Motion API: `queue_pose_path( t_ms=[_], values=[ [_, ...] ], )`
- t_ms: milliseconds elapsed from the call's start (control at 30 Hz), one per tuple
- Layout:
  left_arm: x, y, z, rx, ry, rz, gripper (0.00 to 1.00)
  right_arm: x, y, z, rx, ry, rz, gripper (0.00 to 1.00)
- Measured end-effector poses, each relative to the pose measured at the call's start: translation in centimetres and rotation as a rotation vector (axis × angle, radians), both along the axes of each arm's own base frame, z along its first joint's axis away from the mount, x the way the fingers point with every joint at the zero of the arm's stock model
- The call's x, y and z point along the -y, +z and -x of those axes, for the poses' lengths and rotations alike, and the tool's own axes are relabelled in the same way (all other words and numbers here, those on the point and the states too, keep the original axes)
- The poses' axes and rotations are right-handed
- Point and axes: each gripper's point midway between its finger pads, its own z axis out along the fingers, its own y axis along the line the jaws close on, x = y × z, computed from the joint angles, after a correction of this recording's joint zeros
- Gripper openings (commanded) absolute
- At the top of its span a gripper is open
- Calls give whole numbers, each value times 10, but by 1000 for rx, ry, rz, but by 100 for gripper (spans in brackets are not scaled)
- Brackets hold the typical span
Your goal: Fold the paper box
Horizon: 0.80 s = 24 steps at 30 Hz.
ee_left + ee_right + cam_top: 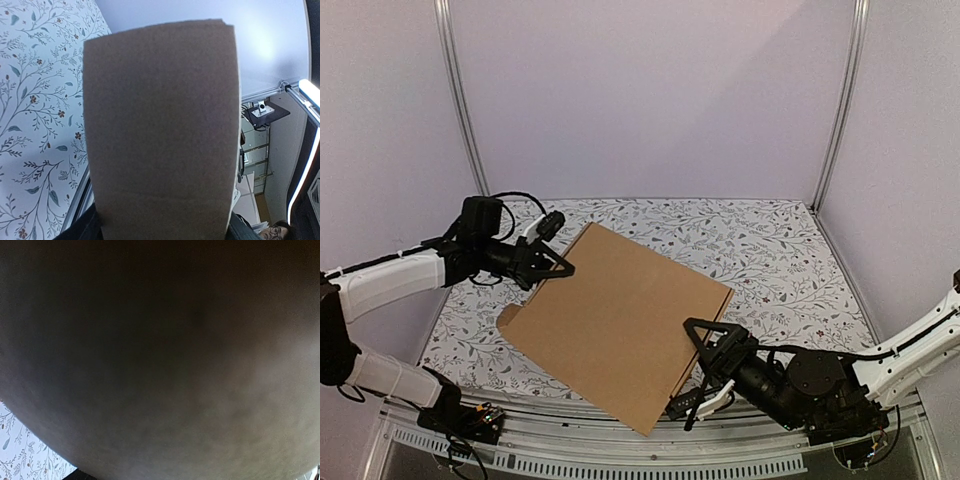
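Note:
The paper box (615, 320) is a flat brown cardboard slab held tilted above the table, its near corner low over the front rail. My left gripper (552, 268) straddles its far-left edge and is shut on it. In the left wrist view the cardboard (160, 135) fills the space between the jaws. My right gripper (692, 372) clamps the near-right edge, one black finger on the top face and the other underneath. Dark cardboard (160, 360) covers nearly all of the right wrist view, hiding that gripper's fingers.
The table (770, 250) has a floral cloth and is enclosed by white walls with metal posts (840, 100). A metal rail (620, 445) runs along the near edge between the arm bases.

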Motion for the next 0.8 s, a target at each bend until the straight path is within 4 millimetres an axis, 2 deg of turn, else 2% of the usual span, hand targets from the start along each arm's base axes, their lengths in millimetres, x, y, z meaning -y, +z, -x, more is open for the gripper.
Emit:
queue_pose_path(
  t_ms=[267, 433, 467, 500, 633, 800],
  values=[
    [0, -3, -3, -7, 12, -9, 77, 2, 0, -1, -18, -6, -20, 50],
    [-6, -3, -10, 11, 59, -24, 85, 13, 2, -3, -109, -22, -81, 50],
    [-8, -2, -11, 17, 69, -26, 97, 15, 3, -3, -132, -24, -93, 50],
    [-9, -2, -12, 23, 84, -32, 99, 17, 4, -3, -161, -25, -109, 50],
    [-18, -5, -20, 50, 164, -81, 99, 21, 3, -3, -282, -24, -161, 51],
    [-36, -8, -33, 126, 310, -173, 100, 28, -4, -12, -464, -47, -237, 51]
  ],
)
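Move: Both hands hold the closed paper box in the air by opposite sides. Its middle lies about 11 cm to the left hand's right and 6 cm nearer the bases, roughly level with it. From the right hand the box's middle is some 5 cm ahead and 12 cm left. A loose side flap juts out about 10 cm left of the left hand and 7 cm back; the box's near corner sits about 8 cm back and 6 cm left of the right hand. Drifting right about 3 cm and slightly forward, the right hand keeps its pinch across the box's thickness and rolls some 30 degrees, bringing the box's near side up and the far side down. The left hand meanwhile spreads its fingers wide, then backs off the left side, leftward and forward by about 5 cm, swinging counter-clockwise. ##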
